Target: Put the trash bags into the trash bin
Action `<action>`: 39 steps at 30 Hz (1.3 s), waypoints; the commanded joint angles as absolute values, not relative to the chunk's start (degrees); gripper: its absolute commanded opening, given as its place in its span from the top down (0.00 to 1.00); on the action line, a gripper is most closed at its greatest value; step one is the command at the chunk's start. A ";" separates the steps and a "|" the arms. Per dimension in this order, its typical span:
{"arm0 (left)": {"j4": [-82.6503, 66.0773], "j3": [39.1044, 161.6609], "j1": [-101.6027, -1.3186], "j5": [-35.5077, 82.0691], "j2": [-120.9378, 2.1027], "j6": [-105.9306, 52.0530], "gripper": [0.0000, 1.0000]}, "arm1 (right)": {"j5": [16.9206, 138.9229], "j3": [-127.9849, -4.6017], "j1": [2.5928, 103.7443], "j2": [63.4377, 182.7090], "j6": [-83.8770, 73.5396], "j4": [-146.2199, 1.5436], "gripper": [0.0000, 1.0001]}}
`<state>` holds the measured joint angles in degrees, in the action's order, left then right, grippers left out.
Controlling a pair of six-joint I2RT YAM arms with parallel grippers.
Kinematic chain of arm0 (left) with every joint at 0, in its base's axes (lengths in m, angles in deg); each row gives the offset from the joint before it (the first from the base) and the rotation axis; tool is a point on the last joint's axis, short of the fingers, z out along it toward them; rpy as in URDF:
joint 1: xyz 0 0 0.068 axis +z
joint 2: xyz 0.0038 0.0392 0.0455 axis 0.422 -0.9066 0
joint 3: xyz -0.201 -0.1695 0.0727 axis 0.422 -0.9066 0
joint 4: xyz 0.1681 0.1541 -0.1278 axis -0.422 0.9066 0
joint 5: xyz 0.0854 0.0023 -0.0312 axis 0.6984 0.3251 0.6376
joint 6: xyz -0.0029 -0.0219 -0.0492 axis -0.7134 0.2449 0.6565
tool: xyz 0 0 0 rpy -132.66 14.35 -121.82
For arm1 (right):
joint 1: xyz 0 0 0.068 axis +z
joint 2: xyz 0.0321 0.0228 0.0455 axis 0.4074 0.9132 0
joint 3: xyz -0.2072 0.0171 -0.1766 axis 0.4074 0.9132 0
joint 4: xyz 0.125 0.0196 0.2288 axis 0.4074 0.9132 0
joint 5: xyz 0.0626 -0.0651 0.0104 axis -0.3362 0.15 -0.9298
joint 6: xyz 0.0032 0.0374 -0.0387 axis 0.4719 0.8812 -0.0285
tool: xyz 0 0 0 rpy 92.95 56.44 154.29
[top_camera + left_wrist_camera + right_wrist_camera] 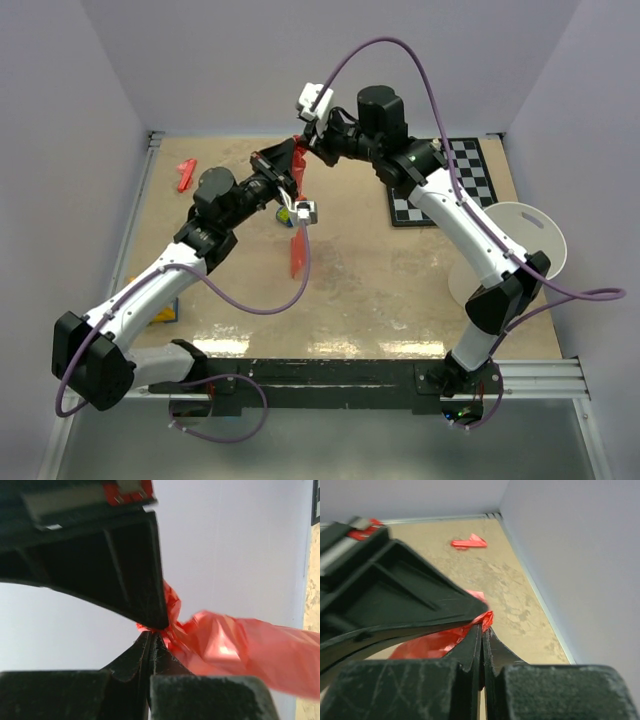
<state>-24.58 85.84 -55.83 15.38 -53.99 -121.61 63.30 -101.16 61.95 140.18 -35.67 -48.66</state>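
The trash bag [297, 250] is a thin red-pink film strip hanging above the tabletop at the back middle. Its top end is pinched between both grippers, which meet tip to tip. My left gripper [292, 160] comes in from the left and is shut on the bag's bunched top [235, 647]. My right gripper [308, 145] comes in from the right and is shut on the same bunched end [437, 642]. In each wrist view the jaws stand pressed together, with red film squeezed at their tips. The white trash bin [515, 240] sits at the table's right edge, behind the right arm.
A small solid red piece [186, 175] [468, 542] lies at the back left near the wall. A black-and-white checkerboard [450, 185] lies at the back right. A yellow and blue flat item [165, 312] shows under the left arm. A small coloured object [283, 213] rests beside the hanging bag.
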 commanded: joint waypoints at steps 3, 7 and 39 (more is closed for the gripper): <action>-22.73 84.63 -55.02 17.91 -53.80 -120.52 1.00 | 52.61 -107.64 63.59 139.90 -33.69 -48.50 1.00; -22.53 84.90 -54.84 20.11 -53.53 -119.73 1.00 | 48.13 -107.91 63.50 139.81 -33.16 -47.89 1.00; -20.72 89.57 -52.65 12.92 -43.01 -84.15 0.52 | 46.20 -86.32 57.18 127.27 -29.48 -60.59 0.99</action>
<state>-27.72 87.78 -52.82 17.11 -51.93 -98.11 52.02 -92.96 59.70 134.09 -32.52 -49.62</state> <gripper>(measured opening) 0.466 0.006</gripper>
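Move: Both hands still pinch the gathered neck of the trash bag, whose body hangs with its middle about 15 cm below and 3 cm back of either hand. From the left hand, the toy car lies roughly 8 cm ahead, 3 cm left and 36 cm down, the folded bag some 17 cm ahead, 28 cm left and 38 cm down. The trash bin stands about 42 cm right of the right hand, 12 cm back and 28 cm below. The left fingers open off the bag, rising leftward about 4 cm; the right hand, still gripping, draws back. ##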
